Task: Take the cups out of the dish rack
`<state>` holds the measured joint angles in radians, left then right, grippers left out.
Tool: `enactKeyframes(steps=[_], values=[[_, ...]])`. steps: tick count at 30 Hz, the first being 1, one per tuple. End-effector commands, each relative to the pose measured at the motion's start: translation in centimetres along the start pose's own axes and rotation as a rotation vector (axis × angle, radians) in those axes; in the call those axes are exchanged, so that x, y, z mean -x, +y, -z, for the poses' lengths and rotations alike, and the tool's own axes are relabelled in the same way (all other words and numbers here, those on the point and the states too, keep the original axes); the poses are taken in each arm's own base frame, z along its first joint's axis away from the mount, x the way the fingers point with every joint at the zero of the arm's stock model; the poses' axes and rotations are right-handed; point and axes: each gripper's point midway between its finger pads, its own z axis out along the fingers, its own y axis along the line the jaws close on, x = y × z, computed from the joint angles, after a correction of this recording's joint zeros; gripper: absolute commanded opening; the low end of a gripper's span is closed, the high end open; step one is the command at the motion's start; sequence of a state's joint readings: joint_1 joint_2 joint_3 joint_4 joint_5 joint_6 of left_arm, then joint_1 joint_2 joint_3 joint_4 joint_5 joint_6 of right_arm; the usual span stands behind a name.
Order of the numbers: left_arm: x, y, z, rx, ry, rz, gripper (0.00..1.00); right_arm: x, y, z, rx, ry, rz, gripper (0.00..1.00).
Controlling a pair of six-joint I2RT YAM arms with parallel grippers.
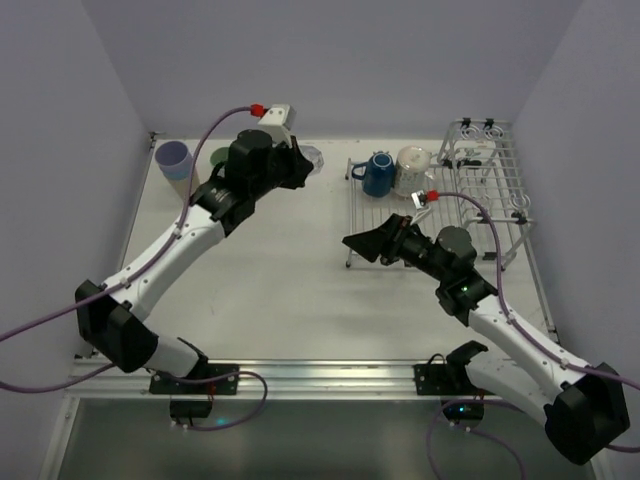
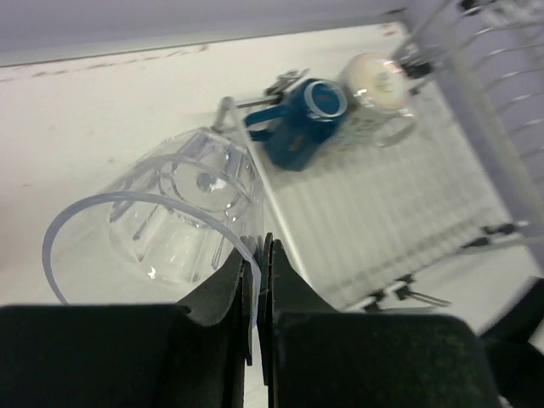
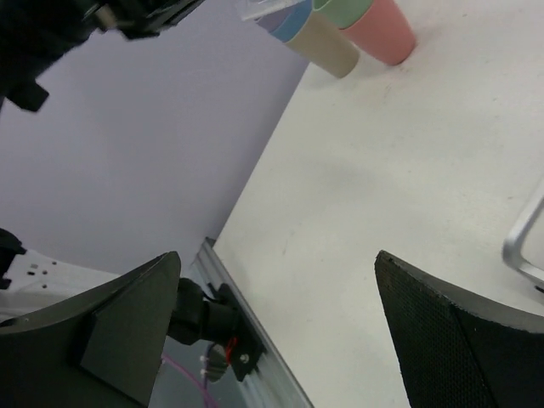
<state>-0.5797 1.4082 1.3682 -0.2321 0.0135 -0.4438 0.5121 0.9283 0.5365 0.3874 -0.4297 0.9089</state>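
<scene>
My left gripper [image 2: 256,255] is shut on the rim of a clear glass [image 2: 183,212], which hangs tilted high above the table, left of the dish rack [image 2: 399,212]. From above, this gripper [image 1: 303,170] and the glass [image 1: 313,156] are at the back centre, left of the rack [image 1: 470,205]. A dark-blue handled mug [image 1: 378,172] and a white mug [image 1: 413,168] sit at the rack's back left end. My right gripper [image 1: 362,250] hangs open and empty by the rack's front left corner. The right wrist view shows its jaws [image 3: 276,272] wide apart over bare table.
A lavender cup [image 1: 172,158] stands at the back left corner, with a green cup [image 1: 218,158] partly hidden behind the left arm. Salmon-pink [image 3: 382,30], beige [image 3: 327,42], green [image 3: 340,10] and blue [image 3: 285,21] cups stand grouped there. Walls enclose three sides.
</scene>
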Motion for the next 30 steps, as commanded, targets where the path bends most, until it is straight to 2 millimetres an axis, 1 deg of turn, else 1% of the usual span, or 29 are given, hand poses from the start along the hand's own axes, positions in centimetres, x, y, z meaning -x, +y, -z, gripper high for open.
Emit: enactKeyframes(steps=[1,2,3,4,5,6,7,8,10,11,12,14,15,16,17,19,21,22,23,24,25,26,30], values=[[-1.5,6.5,-1.0,0.305,0.187,-0.205,0.0,0.7,-1.7,1.4,-0.137,-0.018,0.153,0.99],[-1.4,7.1,-1.6,0.331,0.207,-0.217,0.0,0.5,-2.1,1.8,-0.159,-0.009,0.162,0.99],[-2.9,8.7,-3.4,0.367,0.275,-0.227,0.0,0.5,-2.1,2.0,-0.166,-0.01,0.177,0.99],[-3.0,9.2,-4.1,0.38,0.296,-0.233,0.0,0.6,-2.3,2.3,-0.179,-0.016,0.199,0.99],[-2.3,9.4,-4.6,0.38,0.31,-0.24,0.0,0.6,-2.2,2.8,-0.184,-0.02,0.211,0.99],[-3.9,10.9,-6.1,0.4,0.369,-0.237,0.0,0.7,-2.3,3.1,-0.19,-0.023,0.228,0.99],[-4.5,11.5,-6.4,0.41,0.402,-0.244,0.0,0.7,-2.3,3.3,-0.19,-0.027,0.235,0.99],[-4.9,12.5,-7.7,0.426,0.418,-0.243,0.0,0.6,-2.2,3.6,-0.189,-0.031,0.245,0.99],[-5.6,13.7,-8.4,0.437,0.459,-0.242,0.0,0.5,-2.4,3.9,-0.197,-0.029,0.256,0.99],[-6.0,14.6,-9.5,0.446,0.473,-0.238,0.0,0.3,-2.4,3.9,-0.194,-0.024,0.257,0.99],[-6.3,15.5,-9.8,0.456,0.489,-0.23,0.0,0.1,-2.5,4.0,-0.192,-0.018,0.256,0.99],[-7.2,16.5,-10.2,0.459,0.523,-0.237,0.0,-0.1,-2.5,4.0,-0.185,-0.015,0.257,0.99],[-8.1,17.7,-10.6,0.474,0.551,-0.234,0.0,-0.4,-2.6,4.0,-0.183,-0.006,0.251,0.99],[-8.4,18.1,-10.6,0.478,0.566,-0.238,0.0,-0.5,-2.7,3.9,-0.182,0.0,0.248,0.99],[-9.0,19.0,-10.8,0.492,0.581,-0.237,0.0,-0.5,-2.7,3.9,-0.178,-0.002,0.247,0.99],[-9.4,19.6,-11.2,0.485,0.587,-0.245,0.0,-0.7,-2.8,3.8,-0.173,0.005,0.241,0.99],[-10.2,20.3,-11.8,0.469,0.605,-0.252,0.0,-0.9,-2.7,3.7,-0.165,0.014,0.237,0.99],[-10.2,20.5,-12.0,0.467,0.606,-0.262,0.0,-0.9,-2.8,3.6,-0.166,0.015,0.235,0.99],[-10.9,21.1,-12.3,0.475,0.627,-0.265,0.0,-1.0,-2.9,3.5,-0.166,0.022,0.233,0.99],[-11.1,21.3,-12.5,0.479,0.635,-0.269,0.0,-1.0,-2.8,3.5,-0.165,0.023,0.231,0.99],[-10.9,21.4,-12.6,0.478,0.633,-0.276,0.0,-1.1,-2.9,3.4,-0.166,0.024,0.231,0.99],[-11.3,21.6,-12.9,0.474,0.641,-0.274,0.0,-1.2,-3.0,3.3,-0.165,0.028,0.23,0.99],[-11.8,21.6,-13.4,0.452,0.646,-0.274,0.0,-1.2,-3.1,3.1,-0.169,0.034,0.225,0.99]])
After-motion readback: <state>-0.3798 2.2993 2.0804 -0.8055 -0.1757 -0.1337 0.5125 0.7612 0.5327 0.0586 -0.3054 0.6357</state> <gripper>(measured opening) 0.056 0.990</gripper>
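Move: The left hand holds the clear cup by its wall near the rim. The bare table spot for it lies about 14 cm ahead, 13 cm left and some 32 cm below; the pink-and-green stack stands about 8 cm left of that spot, the purple-and-beige stack some 18 cm left of it. The blue mug is roughly 16 cm ahead, 14 cm right and 26 cm below the left hand. From the empty right hand the spot is about 27 cm ahead, 19 cm left. Down in a forward arc, the left hand carries the clear cup towards the table spot right of the pink-and-green stack, sinking some 24 cm while reaching about 14 cm forward and 9 cm left, slowing near the end. Its wrist tips from nearly level to steeply downward, fingers still pinching the cup wall. The right hand, wide open, eases about 4 cm right and 3 cm down. ##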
